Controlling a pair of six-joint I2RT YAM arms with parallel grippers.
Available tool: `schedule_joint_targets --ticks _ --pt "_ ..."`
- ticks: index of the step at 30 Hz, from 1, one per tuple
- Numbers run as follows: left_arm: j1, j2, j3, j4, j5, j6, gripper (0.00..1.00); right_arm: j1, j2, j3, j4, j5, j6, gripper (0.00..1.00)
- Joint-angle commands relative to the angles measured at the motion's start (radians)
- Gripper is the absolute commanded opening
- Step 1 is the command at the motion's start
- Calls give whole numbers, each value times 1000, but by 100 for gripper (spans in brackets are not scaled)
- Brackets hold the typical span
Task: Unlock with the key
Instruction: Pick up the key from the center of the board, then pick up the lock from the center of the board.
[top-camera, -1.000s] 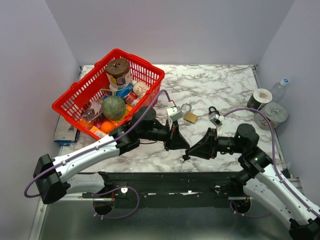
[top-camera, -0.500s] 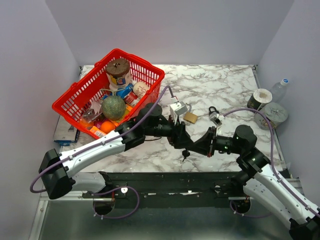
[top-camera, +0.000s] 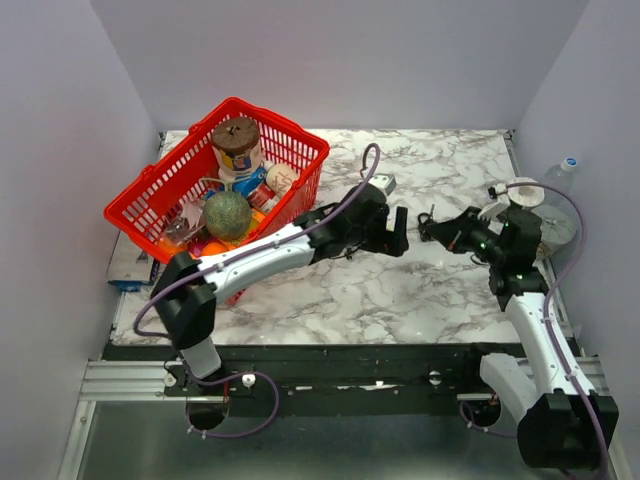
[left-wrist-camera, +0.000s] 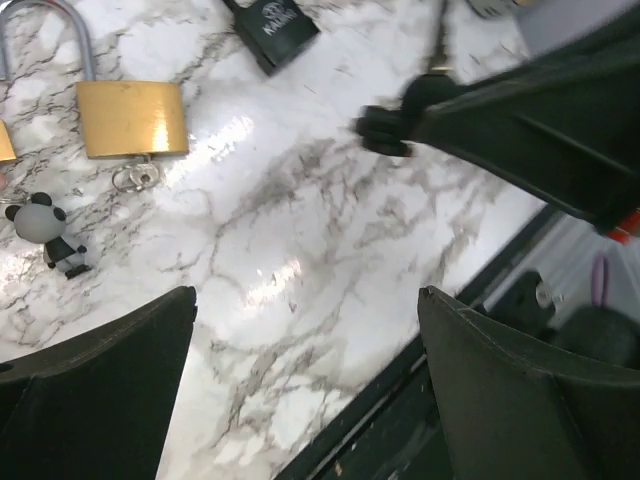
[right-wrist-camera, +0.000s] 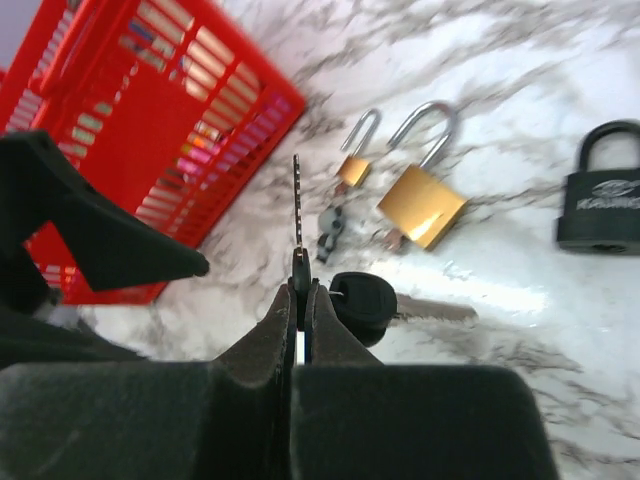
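Observation:
My right gripper (right-wrist-camera: 301, 290) is shut on the black head of a key (right-wrist-camera: 297, 215), whose blade sticks straight out beyond the fingertips. A second black-headed key (right-wrist-camera: 362, 300) hangs beside it. On the marble lie a brass padlock (right-wrist-camera: 422, 205) with its shackle raised, a smaller brass padlock (right-wrist-camera: 353, 168) and a black padlock (right-wrist-camera: 598, 210). My left gripper (left-wrist-camera: 305, 300) stands wide open over bare marble, holding nothing. The brass padlock (left-wrist-camera: 130, 115) and black padlock (left-wrist-camera: 275, 25) lie beyond it. In the top view the left gripper (top-camera: 397, 238) and right gripper (top-camera: 432, 232) almost meet at mid-table.
A red basket (top-camera: 232, 103) full of groceries stands at the back left, close to the left arm. A small panda charm (left-wrist-camera: 50, 235) lies by the brass padlock. A bottle (top-camera: 560, 178) and round tins sit at the right edge.
The key passed from my left gripper to my right. The left gripper opened, the right shut on the key. Both arms moved from the front centre back toward the padlocks.

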Motion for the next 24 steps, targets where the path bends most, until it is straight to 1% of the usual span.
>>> schedule_joint_targets --ticks 1,2,3,4,5,6,7,9,11,13,14,18,20,24 --pt "-15 213 233 -177 -193 -133 99 -81 -25 93 41 -39 39 1" --pt "-18 257 281 -244 -224 -149 99 -89 -41 100 39 -18 45 1" --pt "-26 343 330 -276 -238 -153 99 -95 -58 107 33 33 51 1" --pt "-29 386 428 -303 -242 -158 99 -98 -96 113 -9 59 60 1" --pt "-30 428 476 -348 -245 -161 99 -100 -117 126 -27 84 65 1" --pt "-35 504 522 -367 -252 -169 99 -100 -138 127 -36 117 74 1" --pt "-38 541 601 -378 -253 -173 99 -101 -161 125 -36 125 83 1" --pt "-39 631 669 -390 -235 -184 99 -101 -213 130 -53 160 74 1" --pt "-39 679 738 -375 -226 -198 99 -101 -247 139 -112 190 39 1" --pt "-39 739 774 -361 -226 -216 99 -100 -266 150 -157 222 14 1" --pt "-39 758 815 -358 -230 -222 99 -97 -273 150 -165 225 11 1" --pt "-39 853 901 -343 -273 -247 99 -64 -293 157 -174 248 13 1" --pt "-39 874 927 -314 -290 -238 99 -52 -299 162 -174 253 19 1" --pt "-39 911 932 -240 -345 -223 99 -41 -307 174 -185 271 14 1"
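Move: The black padlock lies some 14 cm ahead of my open left hand, about 12 cm to its right and 19 cm below. The larger brass padlock is about 12 cm left of the black one and 2 cm nearer my base; the little bear figure is 10 cm left of my left hand and 9 cm ahead, down on the table too. From my right hand, still gripping the key, the black padlock is about 11 cm ahead, 5 cm right and 18 cm below. I swoop my wide-open left hand down about 15 cm, and some 10 cm each forward and right, past the larger brass padlock towards the black one, tilting the fingers steeper and swinging them counter-clockwise; I touch nothing yet. My right hand keeps its grip on the key and lifts it some 10 cm, drawing 5 cm to the right, fingertips tipping up and turning about 15 degrees clockwise. ##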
